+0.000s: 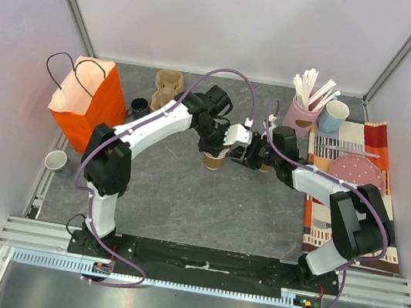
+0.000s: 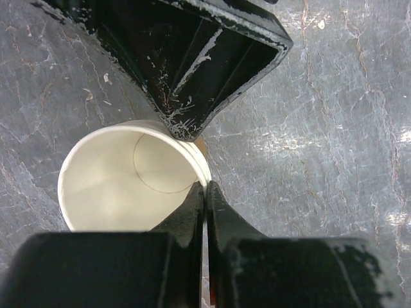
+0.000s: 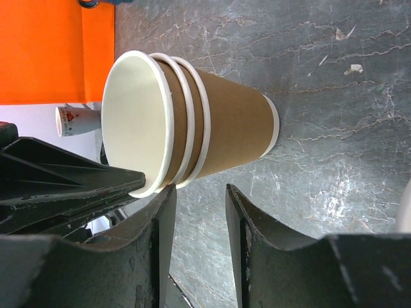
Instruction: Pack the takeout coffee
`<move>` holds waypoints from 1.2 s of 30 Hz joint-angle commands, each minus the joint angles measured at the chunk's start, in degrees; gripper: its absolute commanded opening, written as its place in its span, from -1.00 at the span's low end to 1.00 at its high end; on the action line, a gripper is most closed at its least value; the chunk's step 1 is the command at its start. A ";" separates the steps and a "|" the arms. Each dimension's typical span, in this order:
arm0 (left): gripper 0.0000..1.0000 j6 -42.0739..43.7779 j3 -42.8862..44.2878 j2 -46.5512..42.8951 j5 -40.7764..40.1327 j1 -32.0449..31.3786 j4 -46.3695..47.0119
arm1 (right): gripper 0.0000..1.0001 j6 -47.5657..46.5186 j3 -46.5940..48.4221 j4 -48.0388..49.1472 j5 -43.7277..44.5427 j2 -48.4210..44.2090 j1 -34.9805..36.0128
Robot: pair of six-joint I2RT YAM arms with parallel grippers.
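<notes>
A stack of three nested brown paper cups, cream-white inside and without lids, stands on the grey table in the middle. My left gripper comes down from above and is shut on the rim of the top cup. My right gripper is open beside the stack, level with the rims. Its left fingertip is just under them and nothing lies between its fingers. In the top view it sits just right of the stack.
An orange paper bag stands at the back left, with a cardboard cup carrier and a dark mug beside it. At the right are a pink holder of white sticks, a light blue cup and a pink plate on a striped cloth.
</notes>
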 commanded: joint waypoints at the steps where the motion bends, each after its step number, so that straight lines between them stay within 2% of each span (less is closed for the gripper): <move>1: -0.96 -4.55 2.68 0.79 2.23 -0.32 -0.09 | -0.11 2.73 1.86 4.75 -1.35 0.60 0.14; 11: -0.96 -10.35 -2.94 -3.33 -0.23 -0.32 9.48 | -0.13 8.19 1.33 8.62 0.49 0.16 0.22; 17: -0.96 -11.23 -2.86 -3.87 0.39 -0.32 9.67 | -0.14 8.63 1.07 7.92 3.13 2.09 0.22; 22: -0.96 -12.28 2.41 -3.34 0.92 -0.32 5.90 | -0.16 7.93 1.77 6.26 4.27 2.80 0.22; 29: -0.96 -12.37 5.05 -4.13 -0.66 -0.24 3.00 | -0.17 5.47 3.44 3.09 5.77 2.45 0.22; 36: -0.96 -13.43 15.23 -3.69 -3.92 0.38 -3.24 | -0.14 1.69 6.78 -1.92 6.82 1.31 0.22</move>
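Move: The left hand already pinches the back rim of the top cup; the cup stack's middle is about 4 cm ahead of it, level sideways and 7 cm below. From that hand, the single cup stands some 5 cm ahead and 15 cm to the right, the cup carrier roughly 24 cm ahead and 17 cm left. For the right hand, fingers part open by the rims, the stack's middle lies about 3 cm ahead, 5 cm left and 5 cm below. Keeping its pinch on the top cup's rim, the left hand first eases forward a centimetre or so while turning about 10 degrees counter-clockwise, then draws the cup up some 6 cm and slightly farther forward. The right hand, still part open, keeps its upper finger against the lower cups' rims and creeps forward about 3 cm with them, turning slightly clockwise. ##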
